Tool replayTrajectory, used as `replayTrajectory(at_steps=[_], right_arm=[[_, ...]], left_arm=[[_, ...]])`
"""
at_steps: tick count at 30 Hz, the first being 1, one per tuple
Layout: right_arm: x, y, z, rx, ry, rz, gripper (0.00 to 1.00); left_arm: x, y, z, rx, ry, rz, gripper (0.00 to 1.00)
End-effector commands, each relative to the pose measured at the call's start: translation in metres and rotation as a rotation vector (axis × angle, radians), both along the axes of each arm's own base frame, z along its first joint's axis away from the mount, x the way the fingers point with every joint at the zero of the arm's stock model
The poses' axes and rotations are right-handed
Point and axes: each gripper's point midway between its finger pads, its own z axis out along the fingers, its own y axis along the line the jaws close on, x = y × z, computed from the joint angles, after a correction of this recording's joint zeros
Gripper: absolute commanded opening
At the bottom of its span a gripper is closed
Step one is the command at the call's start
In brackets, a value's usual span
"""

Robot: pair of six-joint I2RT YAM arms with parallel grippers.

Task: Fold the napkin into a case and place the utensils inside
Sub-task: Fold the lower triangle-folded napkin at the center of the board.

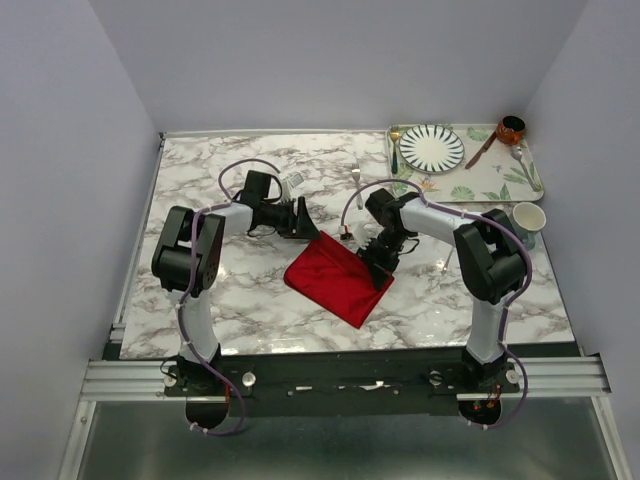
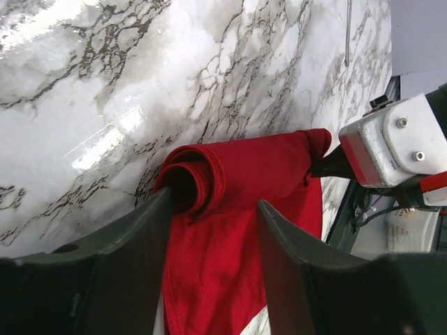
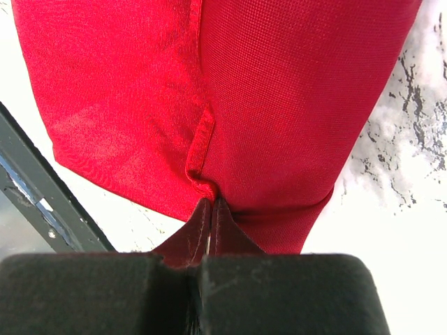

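The deep-red napkin (image 1: 335, 280) lies partly folded mid-table, with a rolled-over edge (image 2: 199, 174) at its far left corner. My left gripper (image 1: 308, 232) is open and straddles that corner, its fingers (image 2: 140, 241) on either side of the napkin (image 2: 230, 230), not closed on it. My right gripper (image 1: 374, 264) is shut on the napkin's hem (image 3: 202, 178) at the right edge, with the cloth bunched at its tips (image 3: 211, 204). A silver fork (image 1: 357, 186) lies on the marble beyond the cloth and shows in the left wrist view as the fork (image 2: 347, 31).
A patterned tray (image 1: 500, 185) at the back right carries a striped plate (image 1: 431, 148), a gold spoon (image 1: 395, 148), a wooden utensil (image 1: 482, 152) and a brown pot (image 1: 511, 128). A white cup (image 1: 528, 217) stands beside the tray. The right gripper's body (image 2: 391, 143) is close to my left fingers.
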Motion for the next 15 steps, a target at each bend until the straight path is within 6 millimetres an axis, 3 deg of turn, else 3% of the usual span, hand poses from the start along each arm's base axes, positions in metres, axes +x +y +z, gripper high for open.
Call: replayTrajectory(at_steps=[1,9,15], right_arm=[[0.011,-0.012,-0.011,-0.066,-0.064,0.050,0.01],[0.012,-0.009,0.006,-0.043,-0.078,0.053,0.01],[0.010,-0.008,0.020,-0.025,-0.091,0.060,0.01]], left_arm=[[-0.005,-0.010,0.000,-0.034,0.018,-0.033,0.55],[-0.005,-0.009,0.013,-0.032,0.018,-0.019,0.23],[-0.012,-0.004,0.012,0.010,0.088,-0.002,0.07]])
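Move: Right at the left fingers, about 1 cm ahead and 1 cm to their right, stands the far corner of the folded napkin, where the folded strip ends; it lies between the open tips. From that hand the napkin's left corner is some 9 cm back and 6 cm left, the fork about 12 cm ahead and 10 cm right. The right hand already pinches the strip's other end; the far corner lies about 12 cm ahead and 15 cm left of it. Closing from well over half open to nearly shut, the left fingers pinch the layered end of the folded strip at the napkin's far corner, the hand easing only about 1 cm back towards its base, low over the board. The right hand keeps its grip on the strip's other end and, late on, barely starts upward, forward and to the right, about half a centimetre each way. ##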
